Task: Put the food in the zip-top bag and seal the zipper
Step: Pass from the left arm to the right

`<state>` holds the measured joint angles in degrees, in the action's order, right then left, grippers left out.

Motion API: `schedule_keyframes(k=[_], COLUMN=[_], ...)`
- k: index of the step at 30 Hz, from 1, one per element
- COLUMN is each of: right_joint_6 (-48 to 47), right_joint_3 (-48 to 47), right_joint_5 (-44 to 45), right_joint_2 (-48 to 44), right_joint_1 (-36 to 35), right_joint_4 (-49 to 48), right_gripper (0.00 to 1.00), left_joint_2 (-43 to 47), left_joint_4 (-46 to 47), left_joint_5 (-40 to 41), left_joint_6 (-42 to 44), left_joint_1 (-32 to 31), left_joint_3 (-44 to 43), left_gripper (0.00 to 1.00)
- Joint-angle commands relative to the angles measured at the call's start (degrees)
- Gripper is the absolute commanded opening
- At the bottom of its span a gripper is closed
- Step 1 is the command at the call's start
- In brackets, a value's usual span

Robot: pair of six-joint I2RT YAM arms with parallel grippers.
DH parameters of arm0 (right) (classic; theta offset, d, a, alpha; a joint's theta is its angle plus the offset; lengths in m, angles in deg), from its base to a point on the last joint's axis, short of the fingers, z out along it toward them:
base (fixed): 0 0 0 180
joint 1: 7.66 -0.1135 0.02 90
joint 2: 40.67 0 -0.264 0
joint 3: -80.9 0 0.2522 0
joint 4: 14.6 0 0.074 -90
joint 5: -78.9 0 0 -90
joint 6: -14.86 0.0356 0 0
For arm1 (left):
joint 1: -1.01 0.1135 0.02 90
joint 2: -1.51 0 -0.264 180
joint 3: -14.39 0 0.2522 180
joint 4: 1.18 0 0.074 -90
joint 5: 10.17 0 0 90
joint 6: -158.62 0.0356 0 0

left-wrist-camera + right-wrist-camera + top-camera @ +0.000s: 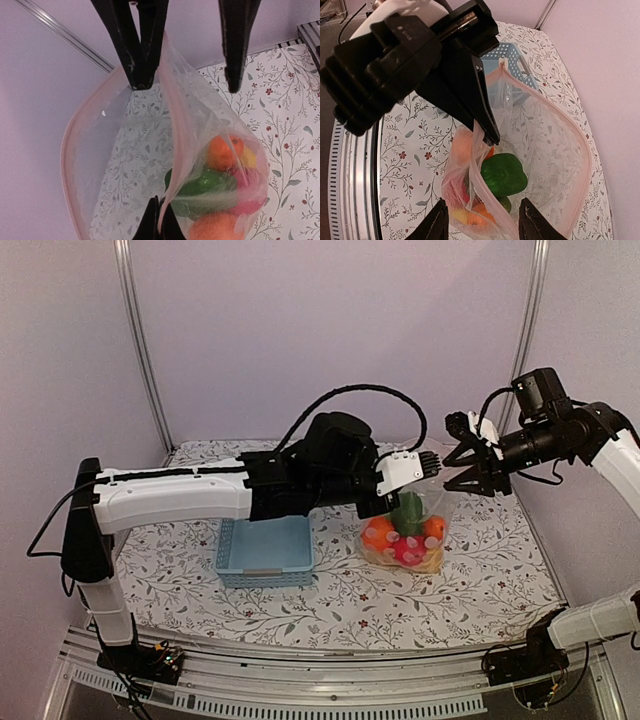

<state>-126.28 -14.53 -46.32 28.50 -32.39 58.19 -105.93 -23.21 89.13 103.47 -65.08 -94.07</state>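
The zip-top bag (432, 508) hangs above the table with the food (405, 532) in its bottom: a green pepper (504, 175), an orange (225, 150), plus red and yellow pieces. My left gripper (161, 220) is shut on the pink zipper (176, 150) at the mouth's near side, holding the bag up. In the right wrist view its black tip, the left gripper (492, 136), pinches the same strip. My right gripper (485, 225) is open. The zipper (473, 178) runs down between its fingers. The mouth gapes wide.
A light blue lattice basket (265, 548) stands on the floral tablecloth to the left of the bag, under my left arm. The back wall (600, 60) is close behind the bag. The table's metal front rail (300, 680) runs along the near edge.
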Motion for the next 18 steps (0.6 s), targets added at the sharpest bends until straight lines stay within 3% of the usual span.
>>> schedule_keyframes(k=[1, 10, 18], right_joint_6=[-2.8, -3.4, -2.6], right_joint_3=[0.8, 2.8, 2.6], right_joint_5=[2.7, 3.9, 4.2], right_joint_2=[1.5, 3.0, 3.4], right_joint_1=[-2.2, -2.8, -2.8], right_joint_4=[-1.9, -4.3, -6.0], right_gripper=[0.47, 0.46, 0.17], left_joint_2=[2.1, 3.0, 3.1], left_joint_4=[1.9, 2.9, 3.9], left_joint_5=[-1.8, -1.9, 0.3], left_joint_6=[-1.0, -0.6, -0.5], left_joint_1=[0.8, 0.8, 1.0], left_joint_3=[0.1, 1.3, 2.5], left_gripper=[0.00, 0.01, 0.01])
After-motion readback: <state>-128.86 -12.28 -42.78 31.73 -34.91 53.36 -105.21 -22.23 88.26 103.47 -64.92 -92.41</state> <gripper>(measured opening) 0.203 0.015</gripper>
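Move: The right hand, half open, straddles the bag's rim; the stretch of rim it is after lies about 2 cm ahead, 1 cm left and 2 cm below. The left fingertips, still pinching the same rim, are some 5 cm to its left, 2 cm ahead and 3 cm lower. The food in the bag sits roughly 23 cm below the right hand, 3 cm left and about level fore and aft. From the left hand that stretch is about 4 cm right, level ahead, 1 cm higher. The right fingers close in on the bag's rim just beside the left fingertips, going from half open to mostly shut with the film between them. The hand first sinks, easing forward and left, about 3 cm in all, its wrist nearly steady, and closes as the descent ends. The left hand stays put and keeps its pinch on the rim. ##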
